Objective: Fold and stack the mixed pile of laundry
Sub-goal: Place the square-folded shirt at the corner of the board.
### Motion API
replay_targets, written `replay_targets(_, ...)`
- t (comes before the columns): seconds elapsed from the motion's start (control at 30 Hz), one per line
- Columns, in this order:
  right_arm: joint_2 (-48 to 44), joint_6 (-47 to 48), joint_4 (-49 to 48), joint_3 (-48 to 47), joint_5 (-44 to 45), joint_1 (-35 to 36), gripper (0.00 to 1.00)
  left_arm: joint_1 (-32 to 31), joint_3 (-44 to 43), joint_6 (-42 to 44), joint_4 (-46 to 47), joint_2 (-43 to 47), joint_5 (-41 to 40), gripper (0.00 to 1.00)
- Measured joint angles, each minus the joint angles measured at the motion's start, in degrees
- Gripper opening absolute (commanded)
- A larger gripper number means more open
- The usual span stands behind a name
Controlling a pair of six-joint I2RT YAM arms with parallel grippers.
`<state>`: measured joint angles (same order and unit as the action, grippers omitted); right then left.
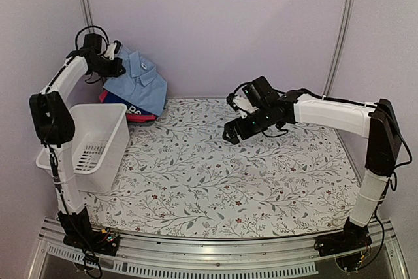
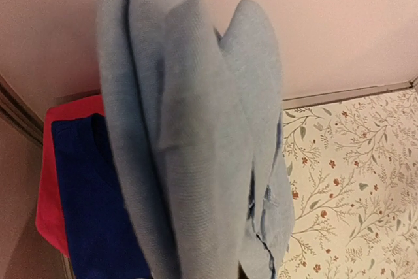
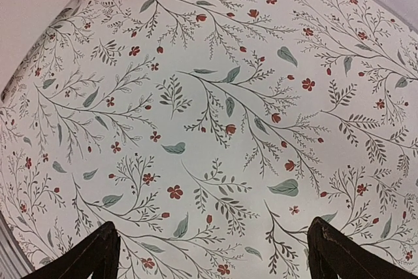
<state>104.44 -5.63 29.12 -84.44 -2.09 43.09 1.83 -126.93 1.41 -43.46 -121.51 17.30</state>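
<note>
My left gripper [image 1: 115, 57] is raised at the back left and is shut on the pale-blue button shirt [image 1: 138, 82], which hangs from it over the stack. In the left wrist view the shirt [image 2: 189, 148] fills the middle and hides my fingers. Below it lie a pink-red garment [image 2: 52, 187] and a royal-blue one [image 2: 98, 207]; from above they show as a flat stack [image 1: 134, 113] with white print on the blue. My right gripper [image 1: 232, 135] hovers over the middle of the table, open, with only floral cloth between its fingertips [image 3: 98, 253].
A white slotted basket [image 1: 91, 142] stands at the left edge, next to the stack; its corner [image 3: 26, 4] shows in the right wrist view. A floral cloth [image 1: 228, 181] covers the table. Walls close in at the back and both sides.
</note>
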Motion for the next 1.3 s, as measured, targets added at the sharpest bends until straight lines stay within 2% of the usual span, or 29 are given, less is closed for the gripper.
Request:
replay_targets(0.4, 3.4, -1.1, 3.7, -5.0, 0.0, 0.0, 0.99, 7.9, -4.9, 0.7, 2.5, -13.7, 2.4, 0.00)
replay_targets(0.77, 6.9, -2.6, 6.2, -9.9, 0.0, 0.0, 0.99, 10.5, -8.2, -0.6, 4.0, -18.0, 3.3, 0.02)
replay_targets(0.87, 7.3, -2.6, 6.7, -10.6, 0.0, 0.0, 0.99, 11.3, -8.2, -0.9, 4.2, -18.6, 3.0, 0.22)
replay_targets(0.93, 7.5, -2.7, 6.8, -10.9, 0.0, 0.0, 0.99, 11.9, -8.2, -1.5, 4.5, -18.8, 2.6, 0.45)
replay_targets(1.07, 7.5, -2.8, 6.9, -10.9, 0.0, 0.0, 0.99, 12.7, -8.5, -3.0, 6.1, -18.8, 0.7, 0.78)
replay_targets(1.1, 7.5, -2.8, 6.9, -10.9, 0.0, 0.0, 0.99, 12.8, -8.6, -3.3, 6.6, -18.8, 0.0, 0.96)
replay_targets(1.13, 7.6, -2.8, 6.9, -10.9, 0.0, 0.0, 0.99, 12.9, -8.6, -3.7, 7.0, -18.8, -0.9, 0.99)
replay_targets(1.3, 7.6, -2.7, 6.9, -10.9, 0.0, 0.0, 0.99, 12.6, -8.5, -4.0, 7.8, -18.2, -7.5, 1.00)
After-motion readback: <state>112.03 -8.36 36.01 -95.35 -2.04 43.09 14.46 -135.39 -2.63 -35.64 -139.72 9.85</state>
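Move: The left hand still pinches the folded light-blue shirt. Its place is on top of the navy shirt in the far-left corner, some 4 cm ahead of this hand, 5 cm to its left and 14 cm below. The red garment lies directly under the navy shirt, and the white basket stands about 24 cm back and 12 cm to the left of the hand. From the right hand, the navy shirt is about 25 cm ahead, 44 cm left and slightly lower. The left hand carries the light-blue shirt some 17 cm left into the far corner while sinking about 11 cm, nearly all of that drop in the first half second, and edging about 6 cm forward so the cloth comes down over the navy shirt. Near the end of the leftward drag the fingers spread fully to let go at the shirt's left edge, the hand still drifting left and turning counter-clockwise, some 20 degrees in all, while the empty, open right hand eases a couple of centimetres forward and left. ##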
